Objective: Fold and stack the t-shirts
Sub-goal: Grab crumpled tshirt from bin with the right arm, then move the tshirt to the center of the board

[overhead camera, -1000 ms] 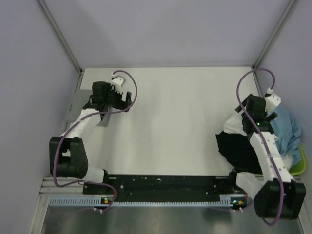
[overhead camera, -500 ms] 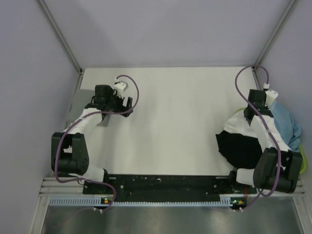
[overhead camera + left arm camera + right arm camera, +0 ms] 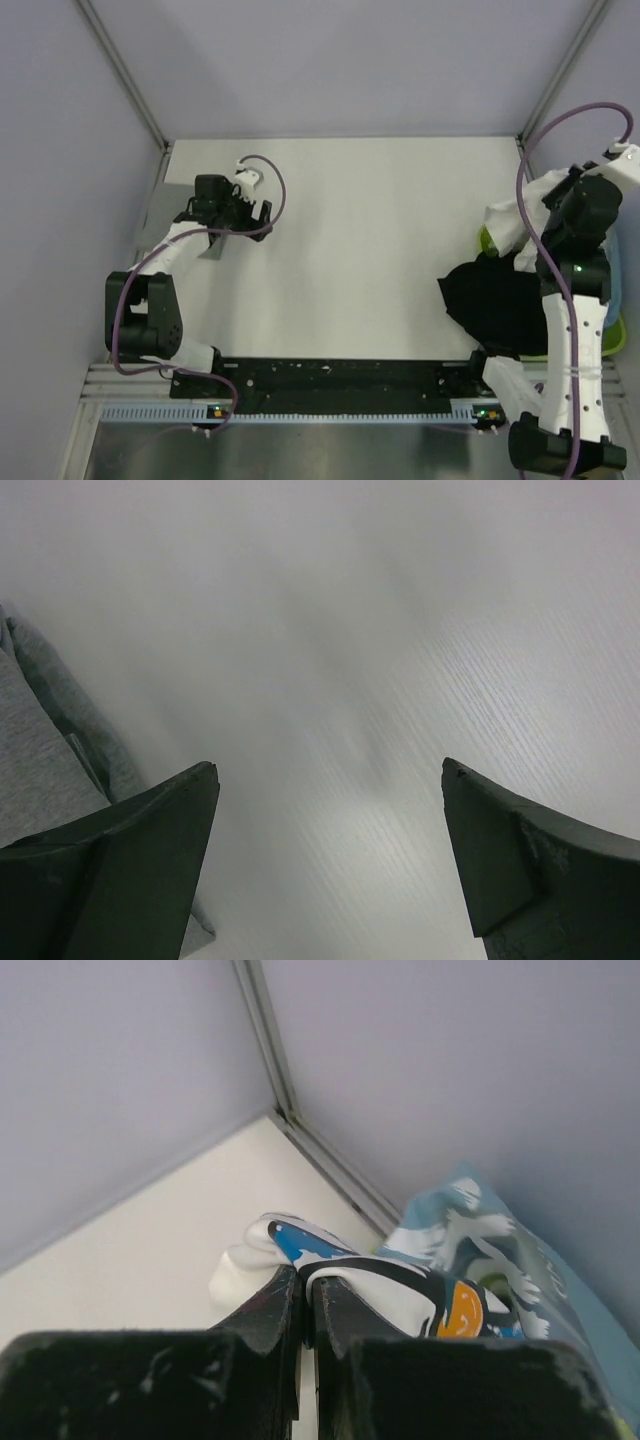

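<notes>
My right gripper [image 3: 305,1282] is shut on a fold of the white t-shirt [image 3: 400,1295] with blue, black and orange print, and holds it in the air. In the top view this gripper [image 3: 573,180] is raised at the right table edge, and the white t-shirt [image 3: 505,222] hangs from it above a crumpled black t-shirt [image 3: 495,305]. My left gripper [image 3: 330,770] stands open over bare table, with a grey t-shirt [image 3: 40,765] just left of its left finger. From above, this gripper [image 3: 250,214] is at the far left, the grey t-shirt [image 3: 212,247] partly under the arm.
A lime-green tray [image 3: 620,340] lies under the pile at the right edge, its rim also showing by the hanging cloth. Grey enclosure walls and metal corner posts [image 3: 265,1040] close in the table. White tabletop [image 3: 360,250] lies between the two arms.
My right gripper has shut on the white t-shirt and lifted it off the pile as the arm rose. My left arm shifted slightly nearer and stays open.
</notes>
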Controlling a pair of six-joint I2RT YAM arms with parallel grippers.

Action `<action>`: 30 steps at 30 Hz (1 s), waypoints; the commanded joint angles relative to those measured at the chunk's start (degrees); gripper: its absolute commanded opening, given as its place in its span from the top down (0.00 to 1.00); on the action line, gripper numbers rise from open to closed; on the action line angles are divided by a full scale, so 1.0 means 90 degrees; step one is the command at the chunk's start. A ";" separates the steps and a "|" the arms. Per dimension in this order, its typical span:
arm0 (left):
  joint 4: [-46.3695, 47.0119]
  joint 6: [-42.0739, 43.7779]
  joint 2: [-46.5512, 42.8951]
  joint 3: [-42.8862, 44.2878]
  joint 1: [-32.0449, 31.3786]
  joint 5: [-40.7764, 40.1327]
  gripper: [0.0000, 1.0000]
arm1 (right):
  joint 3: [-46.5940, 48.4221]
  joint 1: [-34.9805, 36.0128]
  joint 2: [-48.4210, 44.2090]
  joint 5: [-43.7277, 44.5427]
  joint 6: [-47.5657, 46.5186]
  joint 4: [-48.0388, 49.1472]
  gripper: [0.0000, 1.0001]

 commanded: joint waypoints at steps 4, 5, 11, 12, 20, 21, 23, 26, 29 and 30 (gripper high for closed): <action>-0.0013 0.0096 -0.0239 0.0054 0.0006 0.0208 0.04 | 0.1560 0.0013 -0.0624 -0.0711 -0.0878 0.1625 1.00; -0.0013 0.0116 -0.0249 0.0054 0.0006 0.0208 0.04 | 0.1697 0.0013 -0.0653 -0.0808 -0.0957 0.1791 1.00; -0.0013 0.0116 -0.0259 0.0073 0.0006 0.0198 0.04 | 0.2683 0.0013 -0.0215 -0.2990 -0.0930 0.2397 1.00; -0.0013 0.0116 -0.0268 0.0073 0.0006 0.0188 0.04 | 0.2858 0.0013 -0.0069 -0.3519 -0.0774 0.2427 1.00; -0.0043 0.0126 -0.0502 0.0297 0.0181 -0.0581 0.03 | 0.3348 0.1501 0.1367 -0.5811 0.0287 0.3318 1.00; 0.0006 0.0135 -0.0580 0.0317 0.0269 -0.0680 0.03 | 0.3339 0.2338 0.1533 -0.5587 -0.0269 0.3093 1.00; -0.0003 0.0135 -0.0659 0.0443 0.0425 -0.0788 0.03 | 0.3329 0.3378 0.1952 -0.5128 -0.1198 0.2576 1.00; -0.0062 0.0135 -0.0717 0.0658 0.1030 -0.0847 0.02 | 0.3203 0.4278 0.2762 -0.4921 -0.1778 0.1998 1.00; -0.0052 0.0203 -0.0727 0.0795 0.1246 -0.1110 0.02 | 0.2929 0.4990 0.3660 -0.4658 -0.1787 0.2183 1.00; -0.0081 0.0242 -0.0718 0.0854 0.1285 -0.1207 0.02 | 0.2909 0.5302 0.3943 -0.4541 -0.1884 0.2164 1.00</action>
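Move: The right gripper already holds the white t-shirt above the bin. Its goal, the bare middle of the table, lies about 47 cm to its left, 4 cm ahead and some 34 cm below. The blue shirt in the bin is roughly 8 cm to its right and 1 cm back; the black shirt is 8 cm left and 9 cm back. From the left gripper, that table middle is about 17 cm right and 6 cm back, the folded grey shirt 12 cm left and 1 cm back. Keep the right fingers shut on the white t-shirt and lift it steeply, almost 30 cm, easing back a little; then swing it fast to the left, nearly 40 cm in all, over the table, reaching forward and sinking on the way while the wrist turns some 85 degrees counter-clockwise. Late on, draw the open left gripper left and up towards the grey shirt. ##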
